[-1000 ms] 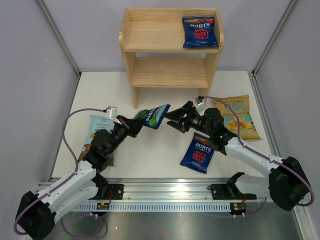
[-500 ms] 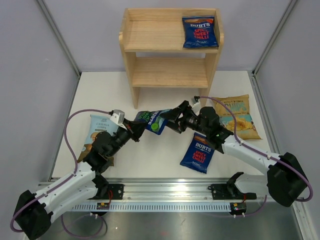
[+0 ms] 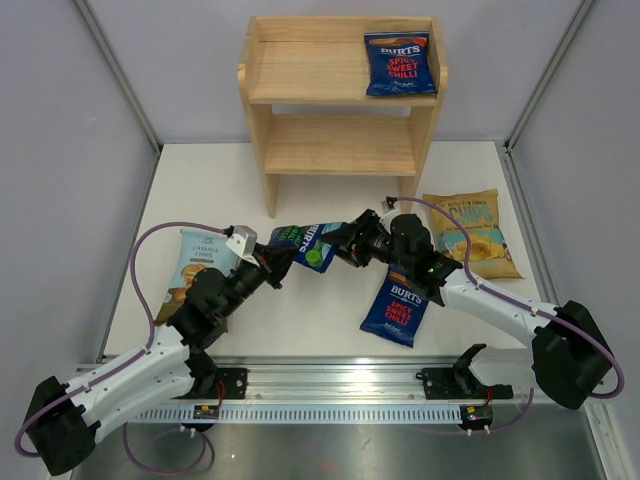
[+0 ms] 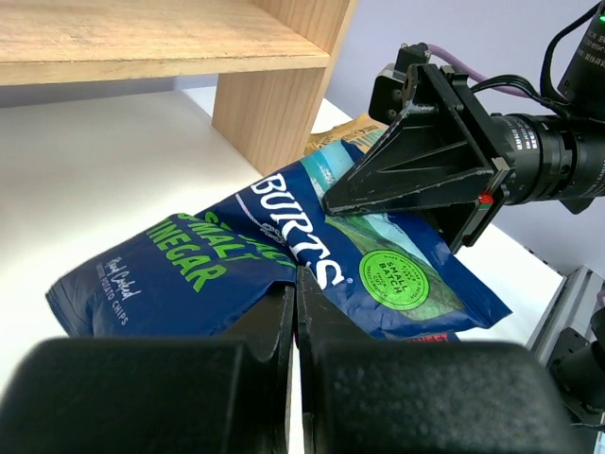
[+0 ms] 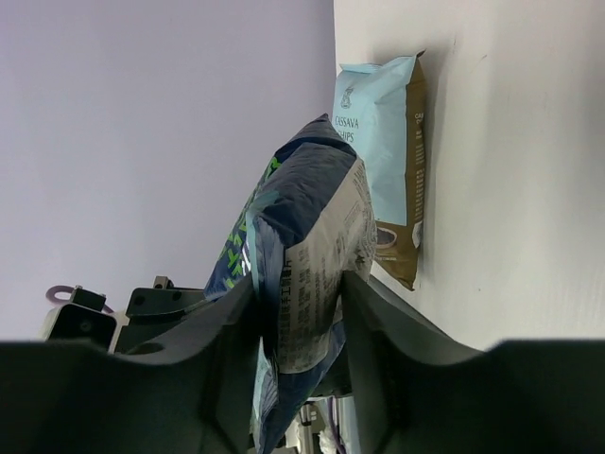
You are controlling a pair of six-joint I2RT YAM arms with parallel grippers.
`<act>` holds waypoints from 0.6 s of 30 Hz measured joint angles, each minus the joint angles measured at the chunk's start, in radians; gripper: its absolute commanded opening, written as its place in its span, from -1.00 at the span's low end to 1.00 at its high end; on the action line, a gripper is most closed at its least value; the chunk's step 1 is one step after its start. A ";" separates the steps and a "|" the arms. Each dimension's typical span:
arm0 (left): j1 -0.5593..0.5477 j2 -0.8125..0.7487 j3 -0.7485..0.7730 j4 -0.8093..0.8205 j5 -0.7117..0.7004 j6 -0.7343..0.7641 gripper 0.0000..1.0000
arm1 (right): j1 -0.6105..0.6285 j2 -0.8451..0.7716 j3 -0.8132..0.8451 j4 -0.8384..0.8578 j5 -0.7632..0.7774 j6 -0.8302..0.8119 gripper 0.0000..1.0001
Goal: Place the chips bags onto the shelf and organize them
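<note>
A dark-blue Burts chips bag with green print (image 3: 305, 243) hangs above the table in front of the shelf (image 3: 300, 70). My left gripper (image 3: 281, 258) is shut on its lower edge (image 4: 296, 284). My right gripper (image 3: 336, 244) is closing on the bag's other end, and the bag (image 5: 307, 236) is between both fingers (image 5: 301, 293). One red-label Burts bag (image 3: 400, 63) lies on the shelf's top tier. Another (image 3: 397, 306) lies on the table under my right arm. The pale blue cassava bag (image 3: 197, 265) lies at the left and the yellow bag (image 3: 468, 232) at the right.
The shelf's lower tier (image 3: 340, 145) holds nothing. Its front legs (image 3: 270, 190) stand just behind the held bag. Grey walls close in both sides, and a metal rail (image 3: 340, 385) runs along the near edge.
My right gripper moved left onto the green Burts bag and began closing around it. My left gripper carried the bag a little right, staying shut.
</note>
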 measured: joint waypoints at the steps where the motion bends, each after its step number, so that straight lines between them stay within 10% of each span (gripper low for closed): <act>1: 0.000 -0.001 0.000 0.000 0.000 0.002 -1.00 | 0.001 0.000 0.000 -0.001 0.001 0.001 -0.23; 18: -0.010 -0.186 -0.001 -0.093 -0.193 -0.031 0.28 | 0.006 -0.033 -0.045 0.156 0.076 0.032 -0.74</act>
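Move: The Sea Salt & Vinegar bag hangs between the hands: its middle is some 5 cm to the right hand's left and 1 cm back, level with it, its edge already between those half-open fingers. The Spice Chilli bag lies about 15 cm right, 14 cm back and 21 cm below; the lower shelf board is 20 cm ahead, 2 cm right, 5 cm lower. From the left hand, still pinching the vinegar bag, its middle is 2 cm ahead, 4 cm right, level. Right fingers pinch the bag, rising about 3 cm, while left ones release, drawing 5 cm left and up. ##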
